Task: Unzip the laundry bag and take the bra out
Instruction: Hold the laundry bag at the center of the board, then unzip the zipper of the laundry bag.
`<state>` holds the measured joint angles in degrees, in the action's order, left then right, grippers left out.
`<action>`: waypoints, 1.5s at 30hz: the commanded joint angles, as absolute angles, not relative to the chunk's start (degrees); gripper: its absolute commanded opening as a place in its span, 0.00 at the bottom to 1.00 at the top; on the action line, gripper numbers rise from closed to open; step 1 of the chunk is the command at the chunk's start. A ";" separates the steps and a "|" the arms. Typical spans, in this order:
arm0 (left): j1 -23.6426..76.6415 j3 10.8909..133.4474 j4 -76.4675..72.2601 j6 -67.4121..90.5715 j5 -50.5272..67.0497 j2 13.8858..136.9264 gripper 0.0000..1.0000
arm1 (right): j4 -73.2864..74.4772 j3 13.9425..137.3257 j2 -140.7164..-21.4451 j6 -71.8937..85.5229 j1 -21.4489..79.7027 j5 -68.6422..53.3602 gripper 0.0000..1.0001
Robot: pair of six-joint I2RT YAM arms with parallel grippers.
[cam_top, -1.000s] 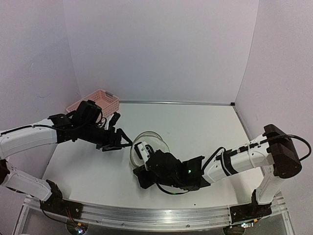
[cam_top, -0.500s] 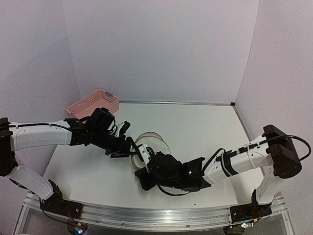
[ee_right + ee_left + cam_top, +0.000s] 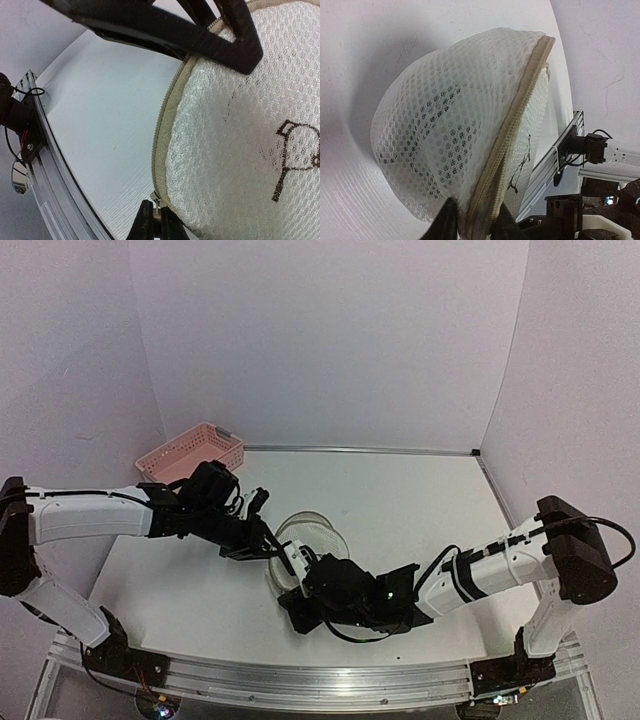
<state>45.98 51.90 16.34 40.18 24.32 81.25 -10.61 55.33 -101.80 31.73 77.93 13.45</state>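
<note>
The laundry bag [image 3: 312, 530], a round white mesh dome with a beige zip rim, stands on edge at the table's middle. In the left wrist view the laundry bag [image 3: 450, 115] fills the frame, and my left gripper [image 3: 472, 222] pinches its zip rim between both fingers [image 3: 446, 222]. In the right wrist view my right gripper [image 3: 159, 222] is shut on the small metal zip pull [image 3: 158, 202] at the rim's low end, beside the black logo [image 3: 295, 150]. The zip looks closed along the visible rim. The bra is hidden.
A pink slotted basket [image 3: 192, 452] stands at the back left by the wall. The left gripper's black fingers [image 3: 200, 40] cross the top of the right wrist view. The table's metal front rail [image 3: 35, 150] runs close by the bag.
My left arm has moved slightly right and down at the bag's edge, and its fingers have closed onto the zip rim. The right gripper has stayed shut at the bag's near side.
</note>
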 commanded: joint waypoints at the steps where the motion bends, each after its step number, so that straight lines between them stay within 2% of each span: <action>1: 46.41 54.59 13.08 39.82 26.24 82.07 0.13 | -13.01 55.24 -98.29 31.30 78.02 12.79 0.00; 4: 46.49 54.66 12.86 40.06 25.91 81.74 0.01 | -13.00 54.99 -98.09 31.29 78.05 13.00 0.00; 5: 46.49 54.58 12.77 40.13 25.74 81.35 0.00 | -12.93 54.83 -97.97 31.35 78.05 13.03 0.00; 15: 46.44 53.27 12.11 41.41 21.72 75.71 0.00 | -12.92 48.64 -95.22 34.72 78.05 15.03 0.00; 28: 46.66 51.15 9.03 42.21 23.77 72.63 0.00 | -12.92 43.40 -91.50 38.27 77.78 18.80 0.00; 30: 46.75 50.81 8.79 42.24 23.93 72.60 0.00 | -12.92 43.90 -91.51 37.86 77.78 18.65 0.04; 34: 47.00 50.33 8.40 42.23 23.83 72.12 0.00 | -12.92 44.16 -90.79 37.42 77.78 18.83 0.18; 40: 47.02 49.94 8.17 41.99 23.64 71.33 0.00 | -12.51 42.96 -87.52 35.59 77.70 19.18 0.35; 45: 47.02 49.98 8.07 40.54 24.40 71.35 0.00 | -7.74 43.33 -83.21 32.10 77.62 22.84 0.48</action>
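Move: The zip edge already lies between the left hand's half-closed fingers; the laundry bag's middle is roughly 3 cm ahead of that hand, 7 cm to its right and 5 cm below, and the zip pull about 6 cm back, 1 cm right and 5 cm lower. The right hand already has the zip pull in its fingertips; from it the bag's middle lies some 6 cm ahead and 4 cm right, about level. The left fingers shut on the bag's zip edge, pinching it, then lift it about 5 cm, tilting slightly. Meanwhile the right hand, still pinching the zip pull, draws to the right by some 5 cm with a small clockwise turn, then opens nearly halfway, lets go of the pull and backs off a little farther right, finally rising. ##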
